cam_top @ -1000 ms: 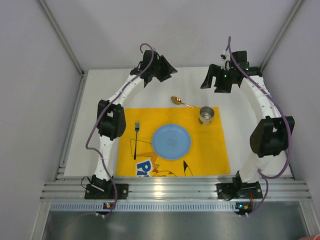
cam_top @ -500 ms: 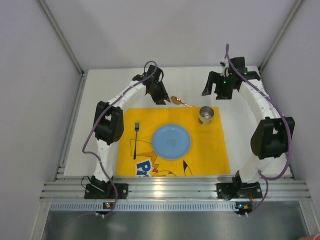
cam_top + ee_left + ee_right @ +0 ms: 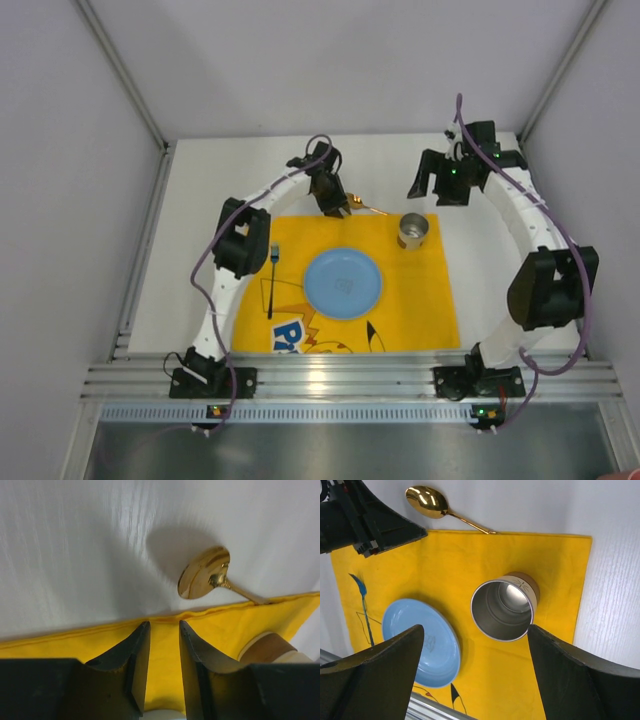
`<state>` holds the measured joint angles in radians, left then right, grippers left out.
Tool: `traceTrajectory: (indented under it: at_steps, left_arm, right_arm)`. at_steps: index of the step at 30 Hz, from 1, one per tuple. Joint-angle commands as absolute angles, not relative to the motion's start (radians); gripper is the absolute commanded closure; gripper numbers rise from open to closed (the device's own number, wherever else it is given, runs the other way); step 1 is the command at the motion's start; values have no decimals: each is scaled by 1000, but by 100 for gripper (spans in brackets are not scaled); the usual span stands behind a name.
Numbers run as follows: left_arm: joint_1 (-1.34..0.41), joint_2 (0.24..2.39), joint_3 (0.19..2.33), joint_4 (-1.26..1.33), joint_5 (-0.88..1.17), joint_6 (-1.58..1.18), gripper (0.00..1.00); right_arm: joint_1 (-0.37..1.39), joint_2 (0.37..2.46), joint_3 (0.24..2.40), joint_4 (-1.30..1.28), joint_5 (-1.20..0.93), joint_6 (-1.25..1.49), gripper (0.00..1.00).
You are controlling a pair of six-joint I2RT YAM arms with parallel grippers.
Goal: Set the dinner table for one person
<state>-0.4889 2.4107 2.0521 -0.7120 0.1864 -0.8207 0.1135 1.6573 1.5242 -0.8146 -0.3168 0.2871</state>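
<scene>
On the white dinner table (image 3: 196, 210) lies a yellow placemat (image 3: 420, 310) with a blue plate (image 3: 342, 283), a dark fork (image 3: 272, 275) and a steel cup (image 3: 413, 231). A gold spoon (image 3: 204, 572) lies at the mat's far edge, its bowl on the white top and its handle tip on the mat. My left gripper (image 3: 337, 206) hovers low over that edge (image 3: 164, 623), just left of the spoon, its jaws a narrow gap apart with nothing between them. My right gripper (image 3: 450, 182) hangs wide open above the cup (image 3: 502, 610), empty.
Silver rails (image 3: 350, 378) run along the near edge, with both arm bases bolted there. Grey walls close in the table on the left, right and far sides. The right wrist view also catches the plate (image 3: 427, 650), the fork (image 3: 362, 605) and the left gripper's body (image 3: 370, 525).
The left arm has come down to the mat's far edge beside the spoon, its jaws narrowing. The right arm has barely shifted.
</scene>
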Motion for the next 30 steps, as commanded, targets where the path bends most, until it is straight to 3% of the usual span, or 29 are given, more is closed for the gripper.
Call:
traceTrajectory:
  at_steps: [1,9,14,16,17,18,20,22,30]
  left_arm:
    - [-488,2459,2132,-654,170,-822,65]
    - [-488,2625,2329,-492,244,-929,66]
    - [-491,2697,2374,-315,290,-1035,59]
    - [-499,2721,2390,-234,284,-1080,44]
    - [-502,2732,2404,-197,293,-1101,28]
    - [-509,2750,2427,-161,311,-1148,2]
    - [-509,2824,2556,-199,339,-1175,1]
    - [-505,2798,2553,-219,354,-1163,1]
    - [-416,2364,2019,-242,311,-1005,1]
  right_arm:
    - [104,1592,1510,-802,-310,265,14]
    - [103,1598,1497,-802,-328,265,14]
    - [124,1736,1592,-782,-364,262,14]
    - [140,1832,1678,-785,-361,258,14]
    - [143,1867,1710,-785,-360,259,14]
    - [146,1900,1780,-788,-360,258,14]
    - [158,2012,1859,-810,-335,258,15]
    - [175,2118,1983,-854,-290,242,16]
    - [279,2279,2097,-910,-111,204,18]
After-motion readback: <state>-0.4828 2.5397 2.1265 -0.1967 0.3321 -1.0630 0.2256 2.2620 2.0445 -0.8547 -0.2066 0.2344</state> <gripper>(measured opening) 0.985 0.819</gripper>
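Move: The spoon's middle lies about 3 cm ahead of my left hand, 7 cm to the right and 3 cm below, with its bowl nearest my fingers. From that hand the mug stands some 20 cm right and 6 cm back, and the plate lies straight back about 20 cm. From my open right hand the spoon is roughly 10 cm ahead, 15 cm left and 18 cm down; the mug is almost directly below, 3 cm left and 1 cm ahead. I sweep my left hand low, forward and right across the spoon's bowl, about 15 cm, nudging it along; my fingers swing some 30 degrees to point more forward and right, then open wide as the hand lifts and backs off a little. My right hand first all but waits, then reaches about 12 cm forward, 10 cm down and slightly left towards the spoon, fingers still wide. ##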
